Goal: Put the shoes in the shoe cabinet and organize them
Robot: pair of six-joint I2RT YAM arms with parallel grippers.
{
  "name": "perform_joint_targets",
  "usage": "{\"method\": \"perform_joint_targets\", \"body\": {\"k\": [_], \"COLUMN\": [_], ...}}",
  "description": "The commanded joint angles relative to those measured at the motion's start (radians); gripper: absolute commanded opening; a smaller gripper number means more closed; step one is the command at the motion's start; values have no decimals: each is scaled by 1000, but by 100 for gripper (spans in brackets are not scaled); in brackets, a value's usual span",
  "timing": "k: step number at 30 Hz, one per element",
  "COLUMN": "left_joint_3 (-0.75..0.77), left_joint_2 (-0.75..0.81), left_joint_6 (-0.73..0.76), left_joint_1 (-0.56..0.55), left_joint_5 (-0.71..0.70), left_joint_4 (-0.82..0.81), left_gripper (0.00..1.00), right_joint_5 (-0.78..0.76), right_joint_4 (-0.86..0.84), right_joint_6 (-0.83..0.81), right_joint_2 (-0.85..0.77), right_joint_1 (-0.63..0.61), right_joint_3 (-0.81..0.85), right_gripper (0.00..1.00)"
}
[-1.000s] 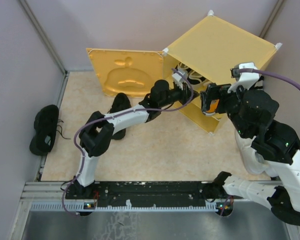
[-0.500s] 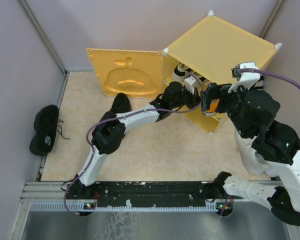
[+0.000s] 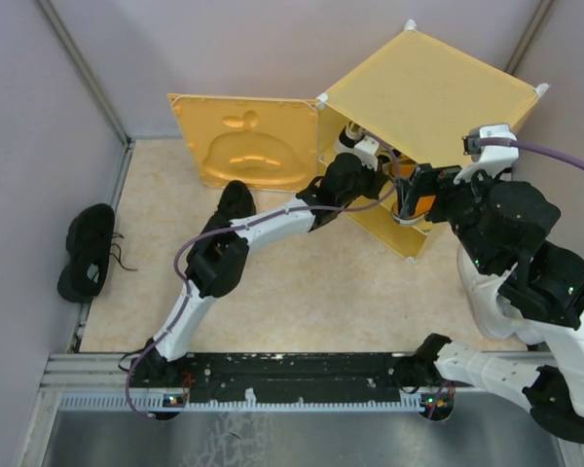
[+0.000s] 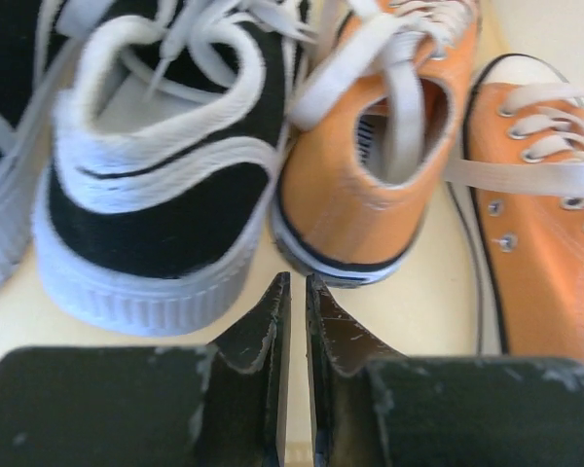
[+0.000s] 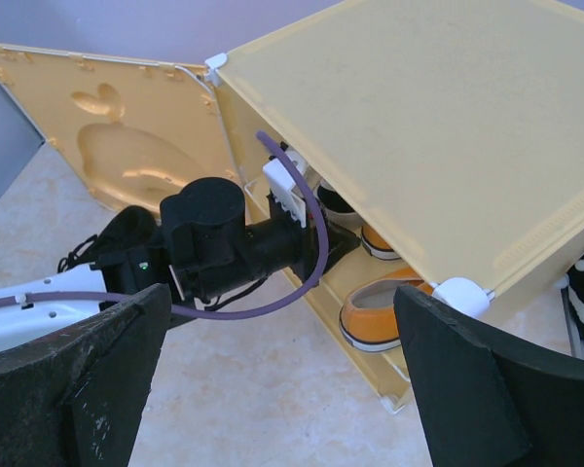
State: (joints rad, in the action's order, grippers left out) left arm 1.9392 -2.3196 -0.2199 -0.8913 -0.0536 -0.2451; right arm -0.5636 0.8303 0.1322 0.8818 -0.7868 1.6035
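Observation:
The yellow shoe cabinet (image 3: 438, 88) stands at the back right with its door (image 3: 243, 141) swung open to the left. My left gripper (image 4: 297, 284) reaches inside onto a shelf. Its jaws stand nearly together with a thin slit and nothing in it. Just ahead of them sit the heel of a black-and-white sneaker (image 4: 156, 195) and the heel of an orange sneaker (image 4: 370, 165), with a second orange sneaker (image 4: 545, 195) to the right. My right gripper (image 5: 282, 292) hovers open outside the cabinet's front corner, by the second orange sneaker.
One black shoe (image 3: 236, 202) lies on the floor behind the left arm, near the door. One more black shoe lies at the far left by the wall. Grey walls close in both sides. The left arm's purple cable (image 5: 311, 263) loops before the cabinet opening.
The left arm has stretched further right, carrying its gripper deeper into the cabinet. The right arm has shifted slightly to the right.

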Motion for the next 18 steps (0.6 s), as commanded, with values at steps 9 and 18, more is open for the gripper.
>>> {"method": "perform_joint_targets", "body": {"k": [9,18], "left_joint_3": [-165,-435], "left_joint_2": [113,363], "left_joint_6": [30,97], "left_joint_1": [41,40], "left_joint_5": [73,263], "left_joint_4": [-93,-94], "left_gripper": [40,49], "right_joint_5": [23,26], "right_joint_4": [-50,-59], "right_joint_6": [-4,-6], "right_joint_2": [5,1], "right_joint_1": [7,7], "right_joint_3": [-6,-14], "right_gripper": [98,98]}}
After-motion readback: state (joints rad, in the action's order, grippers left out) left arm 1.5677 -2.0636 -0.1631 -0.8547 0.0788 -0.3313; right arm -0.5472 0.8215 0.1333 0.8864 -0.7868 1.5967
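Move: My left hand's nearly shut fingertips are on the cabinet shelf by the inner orange shoe's heel. That shoe's middle is about 8 cm ahead and 7 cm right, roughly level. The nearer black-and-white shoe is about 13 cm ahead and 2 cm right, and the outer orange shoe, sticking out farther, is 1 cm back and 11 cm right. From my right hand the inner orange shoe is some 30 cm ahead, 6 cm right and 26 cm below. I let my left hand slip about 2 cm forward and to the left past the inner orange shoe's heel, then draw it straight back out of the cabinet, some 6 cm back and left at nearly constant height. As it leaves the shoes, I open the fingers from almost shut to about half; the wrist barely turns. ##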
